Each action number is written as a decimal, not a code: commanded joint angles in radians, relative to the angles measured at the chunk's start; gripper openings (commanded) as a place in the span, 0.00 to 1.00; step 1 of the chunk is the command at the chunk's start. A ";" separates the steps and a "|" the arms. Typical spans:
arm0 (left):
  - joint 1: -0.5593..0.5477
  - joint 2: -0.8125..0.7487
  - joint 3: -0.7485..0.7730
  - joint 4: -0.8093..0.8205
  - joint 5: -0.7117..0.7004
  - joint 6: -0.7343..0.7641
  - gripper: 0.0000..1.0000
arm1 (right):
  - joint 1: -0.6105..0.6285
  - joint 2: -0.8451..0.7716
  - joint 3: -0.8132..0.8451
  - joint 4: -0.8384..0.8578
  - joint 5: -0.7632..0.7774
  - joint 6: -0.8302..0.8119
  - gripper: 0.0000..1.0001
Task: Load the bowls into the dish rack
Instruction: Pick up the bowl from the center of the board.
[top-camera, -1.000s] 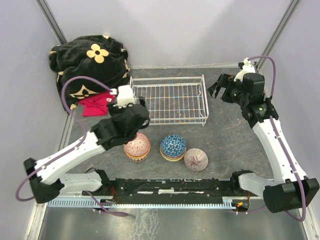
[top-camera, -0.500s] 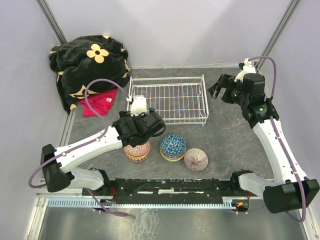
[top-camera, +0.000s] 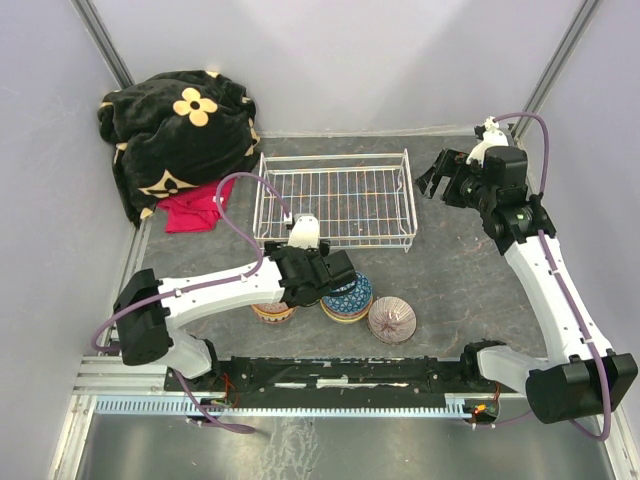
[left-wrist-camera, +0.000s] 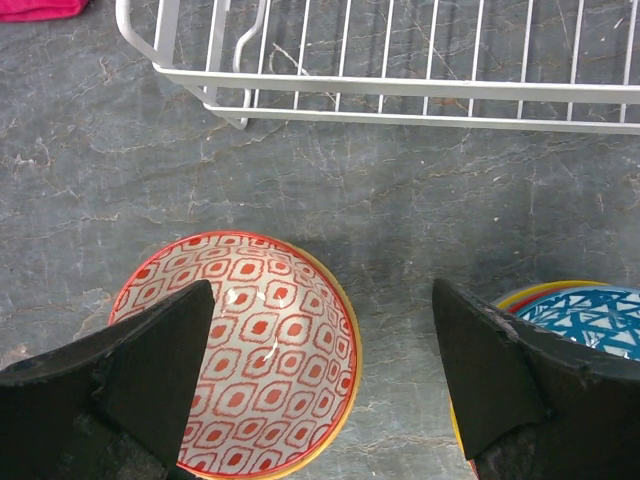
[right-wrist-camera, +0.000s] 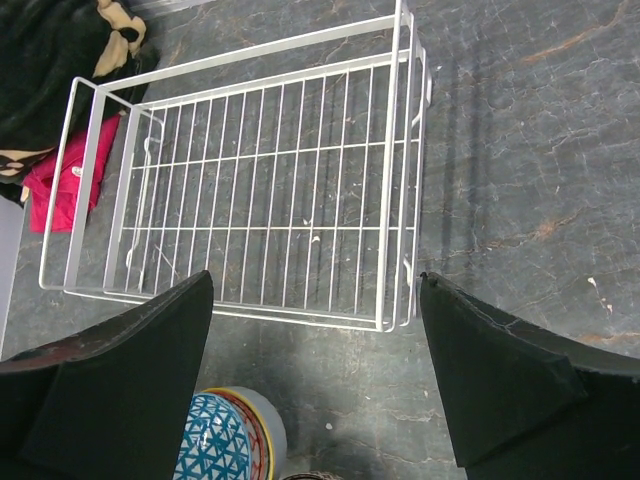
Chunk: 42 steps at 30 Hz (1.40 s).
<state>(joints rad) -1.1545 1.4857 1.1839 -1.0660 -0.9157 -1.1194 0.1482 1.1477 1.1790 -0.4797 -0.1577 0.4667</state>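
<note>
Three bowls stand in a row in front of the white wire dish rack, which holds nothing. The pink-patterned bowl is partly hidden under my left arm. Right of it are the blue bowl and the purple-white bowl. My left gripper hangs open above the gap between the pink bowl and the blue bowl, with part of the pink bowl and some table in view between its fingers. My right gripper is open, high beside the rack's right end; its view looks down on the rack and the blue bowl.
A black blanket with tan flowers is heaped at the back left, and a red cloth lies beside the rack's left end. Grey walls close the back and sides. The arms' mounting rail runs along the near edge.
My left arm has swung right and nearer, from beside the rack's left front corner to above the pink and blue bowls. The right arm has stayed where it was.
</note>
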 joint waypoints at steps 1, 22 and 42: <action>-0.004 0.003 -0.002 0.012 -0.067 -0.093 0.92 | -0.006 0.005 0.038 0.029 -0.018 0.000 0.91; 0.020 0.041 -0.099 0.100 -0.028 -0.097 0.67 | -0.012 0.028 0.039 0.031 -0.038 0.003 0.90; 0.021 -0.106 -0.229 0.143 0.016 -0.146 0.11 | -0.013 0.111 0.033 0.063 -0.142 0.037 0.87</action>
<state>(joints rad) -1.1400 1.4559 0.9894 -0.9176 -0.8810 -1.1824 0.1406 1.2297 1.1790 -0.4633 -0.2409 0.4858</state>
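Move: The left hand is open above the red-patterned bowl stack. The top bowl's middle lies about 5 cm to its left, level with it fore and aft, and some 7 cm below. The blue bowl stack is roughly 10 cm to the hand's right, also level. The dish rack's middle is about 19 cm ahead and 8 cm right, at similar depth. From the right hand, the red-patterned bowl is some 31 cm left, 14 cm back and 20 cm down. Down almost straight, about 5 cm, goes the left hand onto the right-hand rim of the top red-patterned bowl, then it stays at that height and shuts from wide open to nearly closed, pinching the rim. The wrist barely turns; only near the end does it roll back some 5 degrees. The empty right hand eases about 2 cm down. ##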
